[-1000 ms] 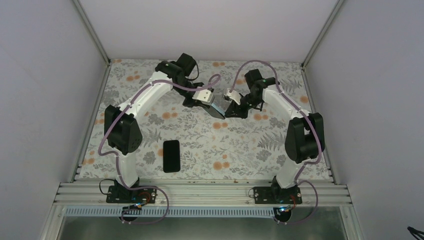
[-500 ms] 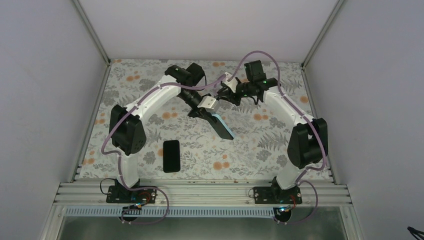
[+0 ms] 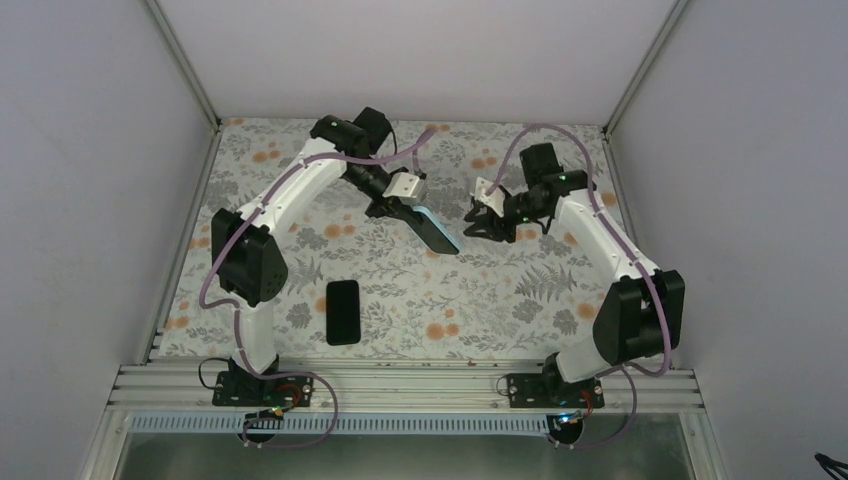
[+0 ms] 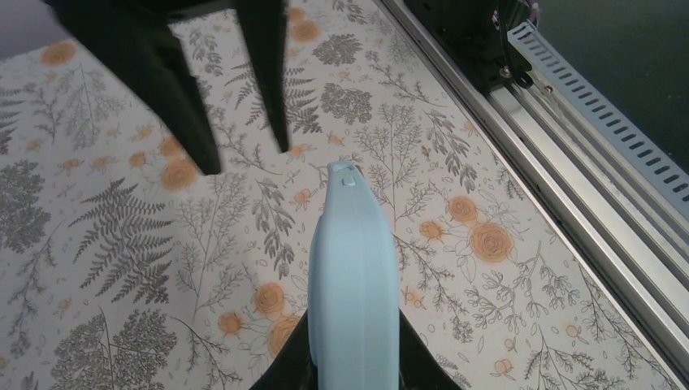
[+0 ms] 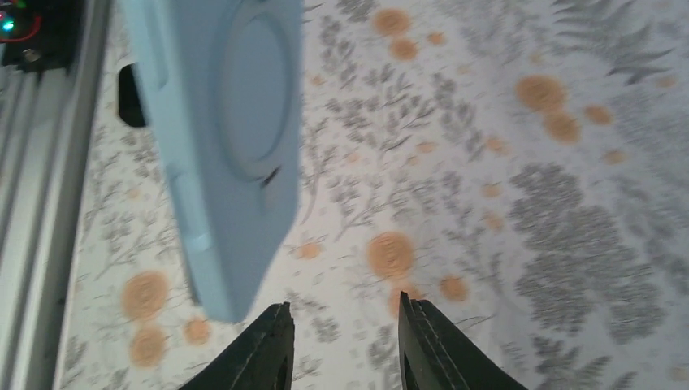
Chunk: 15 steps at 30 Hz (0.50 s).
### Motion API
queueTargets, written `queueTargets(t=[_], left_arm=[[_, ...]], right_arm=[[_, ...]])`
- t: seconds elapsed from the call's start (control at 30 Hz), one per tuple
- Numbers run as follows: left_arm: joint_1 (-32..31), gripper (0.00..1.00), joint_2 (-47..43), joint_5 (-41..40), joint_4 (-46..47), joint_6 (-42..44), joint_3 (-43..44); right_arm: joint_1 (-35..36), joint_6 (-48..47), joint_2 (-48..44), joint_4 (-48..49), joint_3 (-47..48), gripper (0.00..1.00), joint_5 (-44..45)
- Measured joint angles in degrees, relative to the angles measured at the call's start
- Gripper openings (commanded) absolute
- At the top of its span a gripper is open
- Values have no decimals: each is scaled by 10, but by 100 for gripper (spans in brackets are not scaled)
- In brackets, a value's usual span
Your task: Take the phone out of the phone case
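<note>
My left gripper (image 3: 411, 214) is shut on one end of the light blue phone case (image 3: 446, 233) and holds it tilted above the table. The phone (image 3: 433, 234) shows as a dark face inside the case. In the left wrist view the case's blue edge (image 4: 353, 276) sticks out from between my fingers (image 4: 284, 375). My right gripper (image 3: 477, 216) hangs open just right of the case, not touching it. In the right wrist view its gripper (image 5: 341, 305) has nothing between its fingers, and the case's back (image 5: 227, 122) is up and to the left.
A second, all-black phone (image 3: 343, 311) lies flat on the floral tablecloth (image 3: 500, 300) near the front, left of centre. Aluminium rails (image 3: 400, 385) run along the near edge. White walls enclose the table on three sides.
The right gripper has come off the case, opened and moved out to the right. The left gripper still holds the case, which has swung down and then back a little.
</note>
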Motion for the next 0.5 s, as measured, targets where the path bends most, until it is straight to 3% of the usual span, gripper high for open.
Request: queueTargets(t=[0.17,0.5], left_arm=[[0,2,0,1,-1,-2,5],[-2,2,0,1,-2,-5,17]], right_arm=[[0,-19,-20,-27,-59,37,-12],[7,-29,-24,-43,-73,36,-40]])
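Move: The free lower end of the phone case, which the right hand goes for, lies about 4 cm back, 3 cm left and 2 cm below the right hand. The left gripper pinching its other end is about 14 cm left of the right hand, 1 cm ahead and 4 cm higher. From the left hand, that free end lies about 11 cm right, 5 cm back and 6 cm down. The loose phone on the table is some 28 cm left of the right hand, 16 cm back and 20 cm below. The left fingers keep their pinch on the cased phone, holding it nearly still, while the right hand comes back towards its free lower end, about 5 cm back and 2 cm down, quickly at first and then easing. The right wrist rolls under 10 degrees and its fingers stay about a third open, ending right by the case's end; contact there can't be made out. ##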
